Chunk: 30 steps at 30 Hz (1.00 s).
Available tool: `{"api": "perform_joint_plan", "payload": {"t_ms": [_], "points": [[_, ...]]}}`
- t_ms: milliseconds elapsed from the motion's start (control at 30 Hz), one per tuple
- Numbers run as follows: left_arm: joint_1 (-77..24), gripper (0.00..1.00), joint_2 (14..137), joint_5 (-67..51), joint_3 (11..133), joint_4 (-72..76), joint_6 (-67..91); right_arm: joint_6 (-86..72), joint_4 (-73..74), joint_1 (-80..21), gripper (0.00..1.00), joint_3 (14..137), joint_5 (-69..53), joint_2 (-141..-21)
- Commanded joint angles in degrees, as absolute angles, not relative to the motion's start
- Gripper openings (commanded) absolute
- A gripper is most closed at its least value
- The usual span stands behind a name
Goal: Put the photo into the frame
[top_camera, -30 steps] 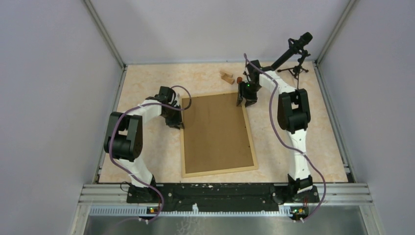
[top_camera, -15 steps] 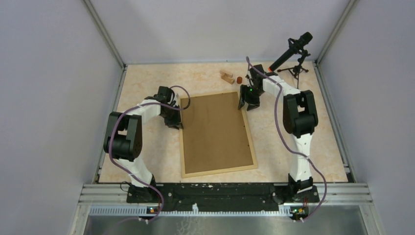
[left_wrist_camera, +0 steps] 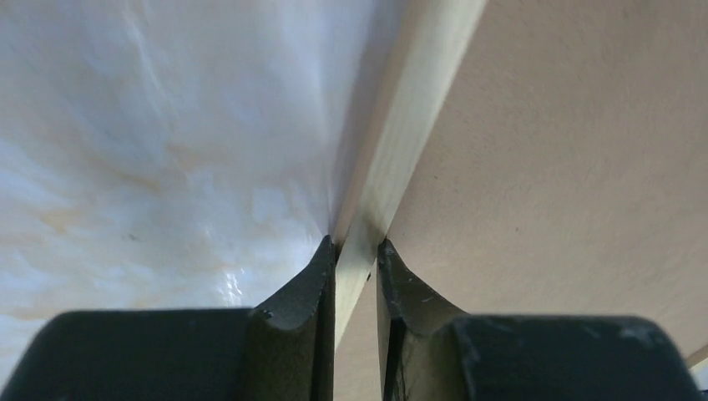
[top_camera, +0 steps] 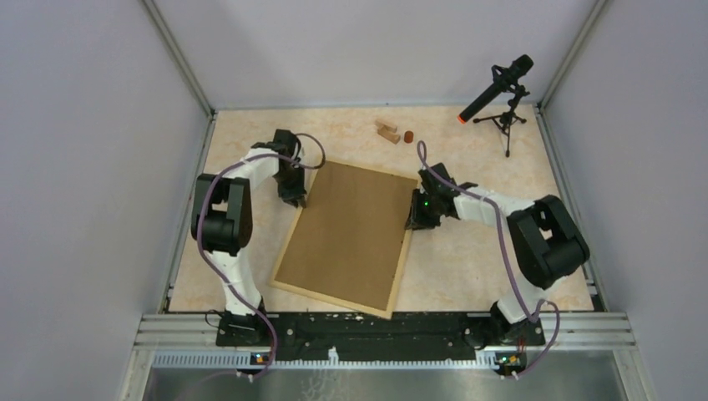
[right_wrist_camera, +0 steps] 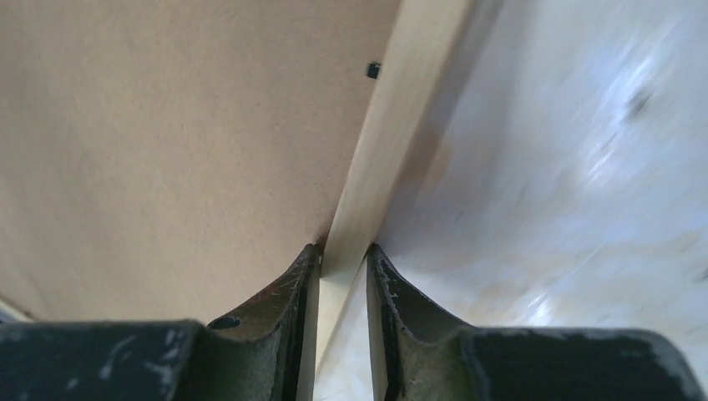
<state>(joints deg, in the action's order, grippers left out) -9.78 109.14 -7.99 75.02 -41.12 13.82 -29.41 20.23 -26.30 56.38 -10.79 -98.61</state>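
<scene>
The frame lies slanted on the table with its brown backing board facing up. My left gripper is shut on the frame's left rail near the far corner. In the left wrist view the pale rail runs between the fingers of that gripper. My right gripper is shut on the right rail a little below its far corner. The right wrist view shows the rail pinched in that gripper, with brown board to its left. The photo is out of view.
Small wooden blocks and a small reddish piece lie at the back of the table. A microphone on a tripod stands at the back right. Grey walls enclose the table on three sides.
The frame has swung clockwise, its near end going left. My right gripper came nearer along the right rail and closed on it. My left gripper kept its grip and shifted slightly farther back.
</scene>
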Motion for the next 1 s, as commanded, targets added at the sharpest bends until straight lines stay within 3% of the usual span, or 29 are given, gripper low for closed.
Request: {"api": "perform_joint_plan", "payload": {"t_ms": [0, 200, 267, 300, 367, 433, 533, 633, 833, 967], "points": [[-10.7, 0.0, 117.4, -8.3, 84.9, -37.7, 16.0, -44.5, 9.0, -36.1, 0.22, 46.1, -16.5, -91.9], [-12.4, 0.0, 130.1, -8.6, 105.1, -36.5, 13.2, -48.2, -3.9, -49.8, 0.27, 47.8, -19.9, -93.5], [-13.7, 0.04, 133.7, -9.1, 112.3, -37.1, 9.5, -46.6, -4.3, -52.4, 0.36, 51.1, -22.0, -94.6], [-14.3, 0.1, 135.1, -8.0, 116.1, -38.6, 8.6, -45.8, -3.0, -52.7, 0.42, 52.8, -22.4, -94.5], [-14.5, 0.37, 134.5, -7.1, 121.1, -42.3, 8.0, -43.4, 1.4, -51.6, 0.55, 53.7, -20.7, -91.3], [-14.5, 0.57, 129.8, -6.4, 120.9, -45.0, 8.6, -40.2, 7.0, -48.7, 0.67, 53.5, -18.1, -85.9], [-14.6, 0.8, 117.0, -7.5, 111.0, -43.5, 9.7, -34.1, 14.2, -40.2, 0.79, 54.0, -17.4, -78.8], [-14.5, 0.98, 102.7, -5.8, 92.7, -40.0, 12.1, -28.2, 21.3, -28.4, 0.82, 57.4, -17.9, -80.5], [-13.8, 0.99, 80.6, 3.2, 64.0, -40.0, 22.7, -18.0, 26.9, -19.5, 0.9, 70.9, -10.1, -96.7], [-13.4, 0.99, 72.1, 6.5, 53.2, -42.9, 31.2, -13.1, 29.5, -18.5, 0.88, 79.4, -7.4, -107.9]]}}
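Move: The left gripper already pinches the frame's left rail; the frame's middle lies about 10 cm to its right and 8 cm back, and the far left corner about 12 cm ahead and 5 cm right. The right gripper already holds the right rail, with the frame's middle some 12 cm to its left and 2 cm back, and the wood blocks roughly 26 cm ahead and 5 cm left. All lie near fingertip height or slightly below. Turn the frame clockwise on the table: push its left rail forward about 18 cm with the left gripper, easing right late, while the right drags its rail back and leftward, twisting counter-clockwise. Open both and lift clear; bring the left back over the left corner, and swing the right forward and right about 20 cm, sinking again towards the frame's far right side. ##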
